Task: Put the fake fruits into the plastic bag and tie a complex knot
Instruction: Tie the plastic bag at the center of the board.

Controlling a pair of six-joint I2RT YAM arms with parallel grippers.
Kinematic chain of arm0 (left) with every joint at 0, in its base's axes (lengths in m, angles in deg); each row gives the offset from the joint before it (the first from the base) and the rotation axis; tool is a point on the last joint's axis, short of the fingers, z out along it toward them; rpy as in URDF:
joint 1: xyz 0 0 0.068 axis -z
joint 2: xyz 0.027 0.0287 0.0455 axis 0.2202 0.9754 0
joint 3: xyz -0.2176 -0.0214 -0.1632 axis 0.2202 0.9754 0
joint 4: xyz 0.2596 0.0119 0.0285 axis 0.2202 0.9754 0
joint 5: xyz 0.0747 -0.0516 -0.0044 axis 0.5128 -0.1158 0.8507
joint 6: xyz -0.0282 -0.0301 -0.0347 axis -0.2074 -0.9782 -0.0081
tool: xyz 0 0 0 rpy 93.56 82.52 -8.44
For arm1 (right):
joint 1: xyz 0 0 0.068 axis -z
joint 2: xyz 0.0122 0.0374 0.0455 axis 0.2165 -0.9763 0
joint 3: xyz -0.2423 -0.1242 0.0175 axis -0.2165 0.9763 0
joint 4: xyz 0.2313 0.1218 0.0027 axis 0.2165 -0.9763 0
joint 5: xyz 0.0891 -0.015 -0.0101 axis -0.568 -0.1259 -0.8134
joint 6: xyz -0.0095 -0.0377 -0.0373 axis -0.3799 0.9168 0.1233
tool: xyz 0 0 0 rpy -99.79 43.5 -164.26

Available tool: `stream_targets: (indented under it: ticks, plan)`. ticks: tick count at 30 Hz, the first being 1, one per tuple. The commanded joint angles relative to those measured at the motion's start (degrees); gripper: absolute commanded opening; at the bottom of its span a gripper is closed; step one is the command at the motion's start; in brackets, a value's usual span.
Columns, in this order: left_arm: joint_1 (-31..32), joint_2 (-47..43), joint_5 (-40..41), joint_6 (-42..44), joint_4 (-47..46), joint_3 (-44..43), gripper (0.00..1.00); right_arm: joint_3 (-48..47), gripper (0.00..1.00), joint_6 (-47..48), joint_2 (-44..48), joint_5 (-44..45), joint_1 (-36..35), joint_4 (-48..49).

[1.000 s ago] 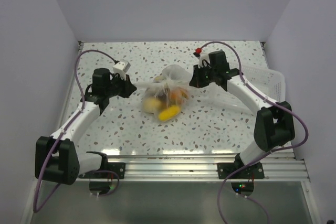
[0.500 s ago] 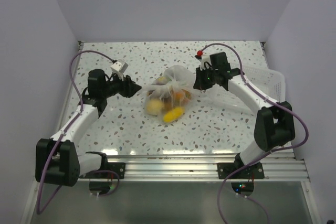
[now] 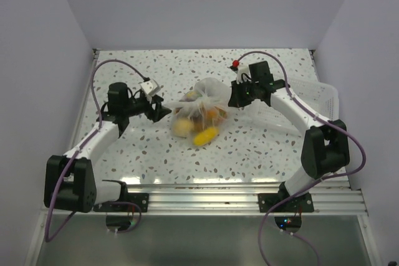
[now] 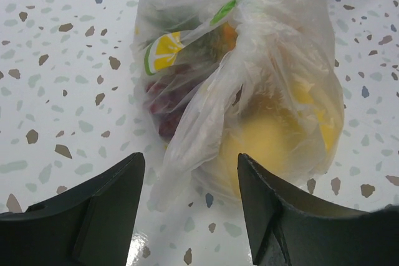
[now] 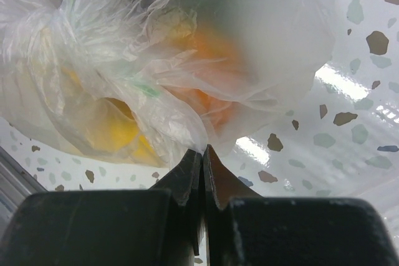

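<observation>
The plastic bag [image 3: 201, 111] lies mid-table with the fake fruits inside: a yellow one [image 3: 206, 134], a paler yellow one [image 3: 182, 126] and an orange one [image 3: 216, 114]. In the left wrist view a dark reddish fruit [image 4: 165, 101] shows through the film, and the bag's neck is bunched into a knot [image 4: 247, 9] at the top. My left gripper [image 3: 164, 111] stands open just left of the bag. A loose plastic tail [image 4: 187, 135] hangs between its fingers [image 4: 93, 216], untouched. My right gripper [image 5: 202, 151] is shut on a pinch of the bag's film [image 5: 187, 60] at its right side.
A white slotted tray [image 3: 319, 99] stands at the right edge, under the right arm. The walls of the enclosure close in at the back and on both sides. The aluminium rail [image 3: 206, 194] with the arm bases runs along the near edge.
My left gripper has opened and let go of the bag's tail, edging right towards the bag. The bag shifted slightly right. The right gripper stayed shut on the film.
</observation>
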Motion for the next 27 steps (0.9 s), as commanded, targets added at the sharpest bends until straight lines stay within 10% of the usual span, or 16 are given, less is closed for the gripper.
stream_targets:
  ticks: [1,13,24,27]
  plan:
    - [0.44,3.44,-0.59,8.97,-1.81,-2.84,0.66,-2.21,0.00,1.06,-0.77,-2.15,0.22,-1.41]
    - [1.31,7.31,5.84,-4.28,-18.76,-1.45,0.32,-2.21,0.00,3.08,-1.82,-2.06,0.13,-1.50]
    - [5.97,11.01,6.69,-1.75,-20.99,-1.26,0.40,-3.09,0.00,3.17,-2.26,-2.59,0.13,-1.85]
    - [6.59,11.97,12.47,-0.43,-19.76,-1.88,0.17,-3.27,0.00,3.34,-2.17,-2.77,0.13,-1.76]
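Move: The bag's loose left tail lies just off the left hand's open fingers, about 3 cm ahead, 4 cm to the right and 2 cm lower. The bag's gathered neck is roughly 5 cm ahead and 13 cm right of this hand, the pale yellow fruit 5 cm back and 6 cm right, and the bright yellow fruit 8 cm back and 14 cm right. From the right hand, the tail lies some 20 cm to the left, about level. Forward about 4.5 cm goes the left hand, dipping some 3 cm on the way and coming back up, then about 3 cm to the right towards the bag's neck with a slight sink at the end. Its fingers narrow from wide open and pinch the loose left tail. The right hand stays put, shut on the bag's other end. ##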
